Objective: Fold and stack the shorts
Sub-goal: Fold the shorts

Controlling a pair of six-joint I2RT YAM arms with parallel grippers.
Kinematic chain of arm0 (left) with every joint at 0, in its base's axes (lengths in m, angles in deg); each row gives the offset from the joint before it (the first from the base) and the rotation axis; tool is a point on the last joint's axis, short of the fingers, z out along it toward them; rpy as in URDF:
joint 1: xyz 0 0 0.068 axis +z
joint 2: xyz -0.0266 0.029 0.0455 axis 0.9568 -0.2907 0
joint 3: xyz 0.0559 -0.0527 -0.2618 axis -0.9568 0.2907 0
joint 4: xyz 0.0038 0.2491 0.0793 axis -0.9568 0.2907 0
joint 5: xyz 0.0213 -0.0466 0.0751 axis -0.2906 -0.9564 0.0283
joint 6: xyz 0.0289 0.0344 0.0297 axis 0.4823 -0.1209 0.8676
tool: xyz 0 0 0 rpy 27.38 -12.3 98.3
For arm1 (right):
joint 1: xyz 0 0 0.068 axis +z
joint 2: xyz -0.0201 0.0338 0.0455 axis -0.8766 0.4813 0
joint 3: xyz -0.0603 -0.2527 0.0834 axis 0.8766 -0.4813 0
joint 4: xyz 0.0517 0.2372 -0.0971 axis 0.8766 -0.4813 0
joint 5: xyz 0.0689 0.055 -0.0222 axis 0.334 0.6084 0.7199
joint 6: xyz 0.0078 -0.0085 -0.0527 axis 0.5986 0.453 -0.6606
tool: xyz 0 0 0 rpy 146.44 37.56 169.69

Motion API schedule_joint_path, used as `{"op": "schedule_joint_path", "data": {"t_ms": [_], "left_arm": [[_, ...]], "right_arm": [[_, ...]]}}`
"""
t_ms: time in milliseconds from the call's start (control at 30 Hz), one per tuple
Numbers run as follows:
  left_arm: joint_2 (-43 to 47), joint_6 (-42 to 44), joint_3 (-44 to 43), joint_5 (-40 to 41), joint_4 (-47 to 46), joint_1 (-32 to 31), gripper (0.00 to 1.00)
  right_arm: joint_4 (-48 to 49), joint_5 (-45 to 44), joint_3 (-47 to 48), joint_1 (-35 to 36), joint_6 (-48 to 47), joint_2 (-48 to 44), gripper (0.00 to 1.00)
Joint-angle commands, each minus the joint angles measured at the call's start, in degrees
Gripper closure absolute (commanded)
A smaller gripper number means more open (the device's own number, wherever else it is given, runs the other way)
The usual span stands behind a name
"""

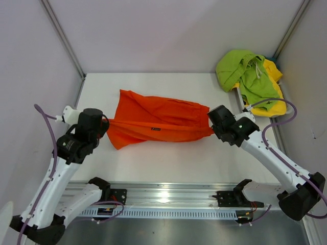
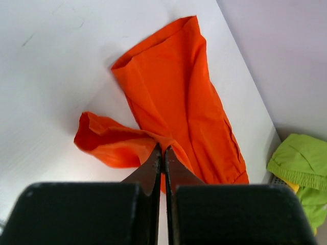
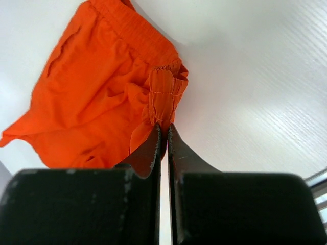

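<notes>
The orange shorts hang stretched above the middle of the white table, held at both ends. My left gripper is shut on the left end, a leg hem bunched at the fingertips. My right gripper is shut on the right end, the elastic waistband pinched between its jaws. In the left wrist view the cloth runs away from my left gripper. The right wrist view shows my right gripper with the shorts spread to its left.
Lime green shorts lie heaped over yellow shorts at the back right corner, also seen as lime green shorts from the left wrist. Walls enclose the table on three sides. A metal rail runs along the near edge.
</notes>
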Motion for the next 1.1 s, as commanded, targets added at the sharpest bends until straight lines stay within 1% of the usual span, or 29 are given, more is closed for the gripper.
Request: {"op": "schedule_joint_path", "data": {"t_ms": [0,33,67,200,433,567,700,800,1067], "left_arm": [[-2.3,13.5,-1.3,-8.7,-9.9,9.1,1.00],[-4.6,14.6,-2.3,-11.4,-11.2,10.3,1.00],[-6.0,16.0,-2.9,-12.0,-11.3,11.3,1.00],[-11.2,18.3,-7.3,-10.6,-12.4,13.2,1.00],[-19.8,21.8,-14.1,-11.3,-14.7,14.7,1.00],[-23.3,22.5,-16.1,-10.8,-16.0,15.7,1.00],[-25.7,23.0,-18.3,-11.4,-16.5,16.8,1.00],[-26.2,23.3,-19.8,-11.8,-16.3,17.2,1.00],[-22.3,22.9,-18.8,-14.9,-15.0,17.2,1.00]], "right_arm": [[1.0,-4.3,2.5,-3.0,-2.0,1.1,1.00],[1.2,-3.9,3.3,-3.5,-2.2,1.5,1.00],[1.8,-3.7,3.7,-3.9,-2.9,2.2,1.00],[3.5,-2.0,5.8,-7.4,-4.7,5.5,1.00],[7.5,0.2,10.7,-10.9,-7.6,13.0,1.00],[7.8,0.7,14.5,-11.2,-8.5,18.1,1.00],[7.4,0.9,18.2,-11.4,-9.4,20.7,1.00],[7.5,0.7,19.6,-10.8,-9.7,20.4,1.00],[6.4,-0.3,14.7,-7.6,-6.7,13.7,1.00]]}}
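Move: My two hands hold the shorts' near edge taut between them. The middle of their flat part on the table lies about 13 cm ahead of my left hand, some 21 cm to its right and 20 cm below. From my right hand it lies about 14 cm ahead, 19 cm left and 13 cm below. The far right corner is roughly 17 cm straight ahead of my right hand. The basket of clothes stands some 22 cm ahead of that hand and 26 cm to its right. I sweep both hands forward together towards the table's far edge, fingers still shut on the shorts, keeping the strip stretched between them and towing the cloth below. My left hand goes about 13 cm and ends by rising some 3 cm, rolling slightly; my right goes about 11 cm, then eases a centimetre back as it lifts a little. ##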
